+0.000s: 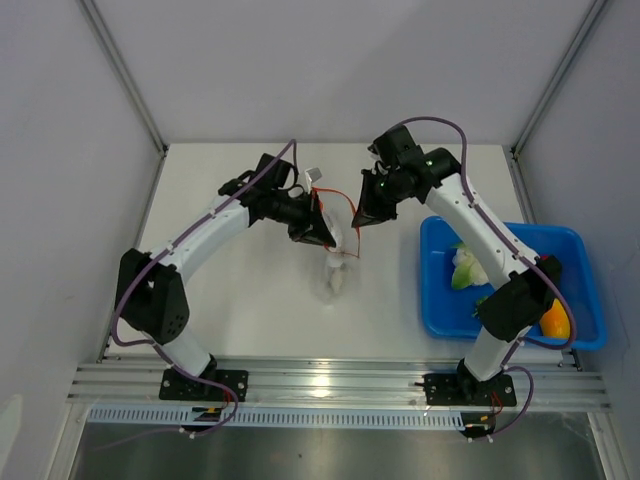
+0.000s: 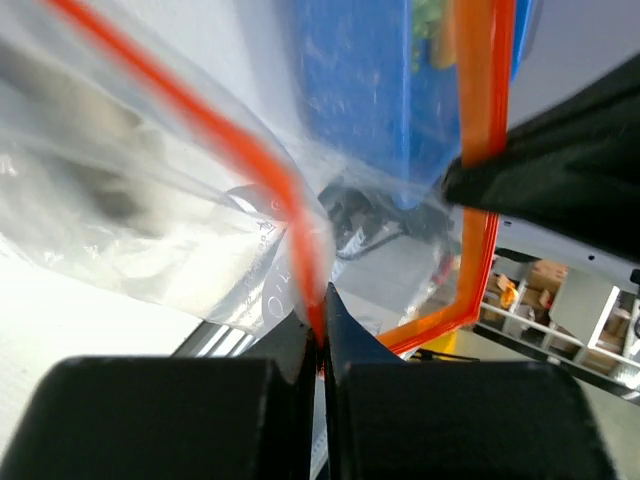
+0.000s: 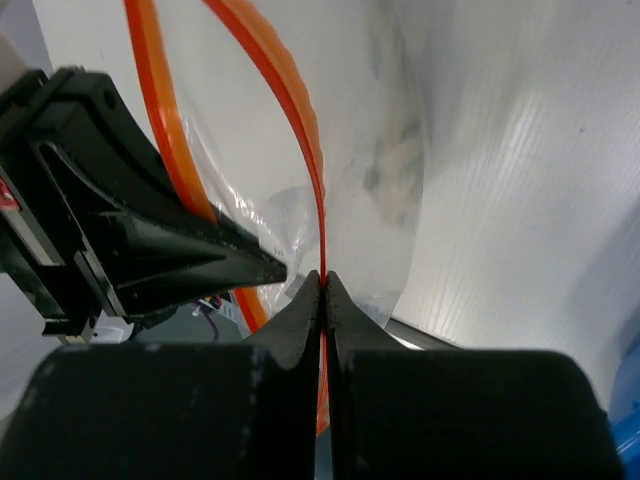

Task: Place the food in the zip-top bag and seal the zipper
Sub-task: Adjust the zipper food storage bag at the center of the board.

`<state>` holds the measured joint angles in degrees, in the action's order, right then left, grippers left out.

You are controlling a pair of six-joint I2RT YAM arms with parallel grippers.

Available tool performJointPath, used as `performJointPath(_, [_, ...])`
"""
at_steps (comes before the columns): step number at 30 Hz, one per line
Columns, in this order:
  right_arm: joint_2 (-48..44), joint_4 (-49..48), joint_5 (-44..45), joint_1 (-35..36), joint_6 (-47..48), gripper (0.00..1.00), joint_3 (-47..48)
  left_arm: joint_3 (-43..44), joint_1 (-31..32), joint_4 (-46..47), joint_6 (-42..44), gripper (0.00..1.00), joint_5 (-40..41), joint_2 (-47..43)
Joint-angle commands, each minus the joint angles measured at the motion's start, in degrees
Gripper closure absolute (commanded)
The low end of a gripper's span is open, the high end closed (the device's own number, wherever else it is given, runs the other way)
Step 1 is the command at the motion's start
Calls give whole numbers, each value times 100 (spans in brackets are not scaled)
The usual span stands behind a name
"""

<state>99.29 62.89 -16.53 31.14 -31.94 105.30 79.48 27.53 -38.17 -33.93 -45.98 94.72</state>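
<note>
The clear zip-top bag hangs above the table centre between both grippers, its lower part drooping down. Its orange-red zipper arcs between them. My left gripper is shut on the zipper strip at the bag's left side. My right gripper is shut on the zipper strip at the right side. The left gripper's black fingers show close by in the right wrist view. Food lies in the blue tray: a pale green leafy piece and an orange fruit. Whether food is in the bag I cannot tell.
The blue tray sits at the right of the table, partly under the right arm. It shows through the bag in the left wrist view. White walls enclose the table on three sides.
</note>
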Motion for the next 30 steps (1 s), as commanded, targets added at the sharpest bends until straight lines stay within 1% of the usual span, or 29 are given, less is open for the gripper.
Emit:
performJointPath(1, [-261,320,177,252,65,100,211,348,-81,-252,317,99,317,-383])
performJointPath(5, [-208,452,388,393,118,100,368,410,-125,-296,238,99,405,-445])
performJointPath(11, [-164,680,616,402,180,100,562,340,-134,-340,238,99,414,-480])
performJointPath(12, [-138,715,625,411,188,98,614,314,-134,-314,229,99,414,-489])
performJointPath(14, [-137,786,669,402,206,83,676,235,-134,-261,229,99,414,-542])
performJointPath(15, [-129,812,687,402,215,69,729,226,-134,-252,229,100,405,-542])
performJointPath(17, [-137,909,757,393,232,56,799,191,-134,-252,229,99,397,-533])
performJointPath(18, [-137,944,792,402,232,46,852,199,-142,-252,229,99,388,-525])
performJointPath(20, [-155,1049,950,402,259,40,1027,190,-134,-243,247,100,361,-524])
performJointPath(22, [-225,1146,1160,385,215,24,1176,182,-134,-243,247,99,352,-542])
performJointPath(24, [-295,1190,1398,306,128,1,1221,155,-134,-252,264,99,344,-551])
performJointPath(27, [-576,998,1329,-106,-162,1,959,59,-134,-182,256,99,344,-612])
performJointPath(28, [-699,901,1285,-430,-311,1,784,24,-134,-164,256,99,335,-638])
performJointPath(29, [-996,778,1223,-616,-573,1,321,6,-134,-164,256,99,326,-647])
performJointPath(30, [-1155,481,979,-818,-672,1,38,6,-134,-173,264,99,317,-647])
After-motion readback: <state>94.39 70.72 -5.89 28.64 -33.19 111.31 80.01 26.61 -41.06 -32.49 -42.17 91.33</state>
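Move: Both my hands are shut on the orange zipper rim. The bag's open mouth is centred about 5 cm to the left of my right hand, roughly level with it fore and aft and in height; my left hand's pinch is some 6 cm to its left, 4 cm nearer me and 3 cm lower. The fish hangs in the bag about 5 cm left of my right hand and some 18 cm below. From my left hand, the mouth is about 3 cm ahead, 1 cm right and 2 cm up. I draw my right hand's pinch on the rim back about 2.5 cm, then spread those fingers wide to let the zipper go while rising some 4 cm. After that the hand speeds off to my right, about 6 cm away from the bag, turning a little clockwise. My left hand keeps its pinch, easing a bit over 1 cm left and up. ##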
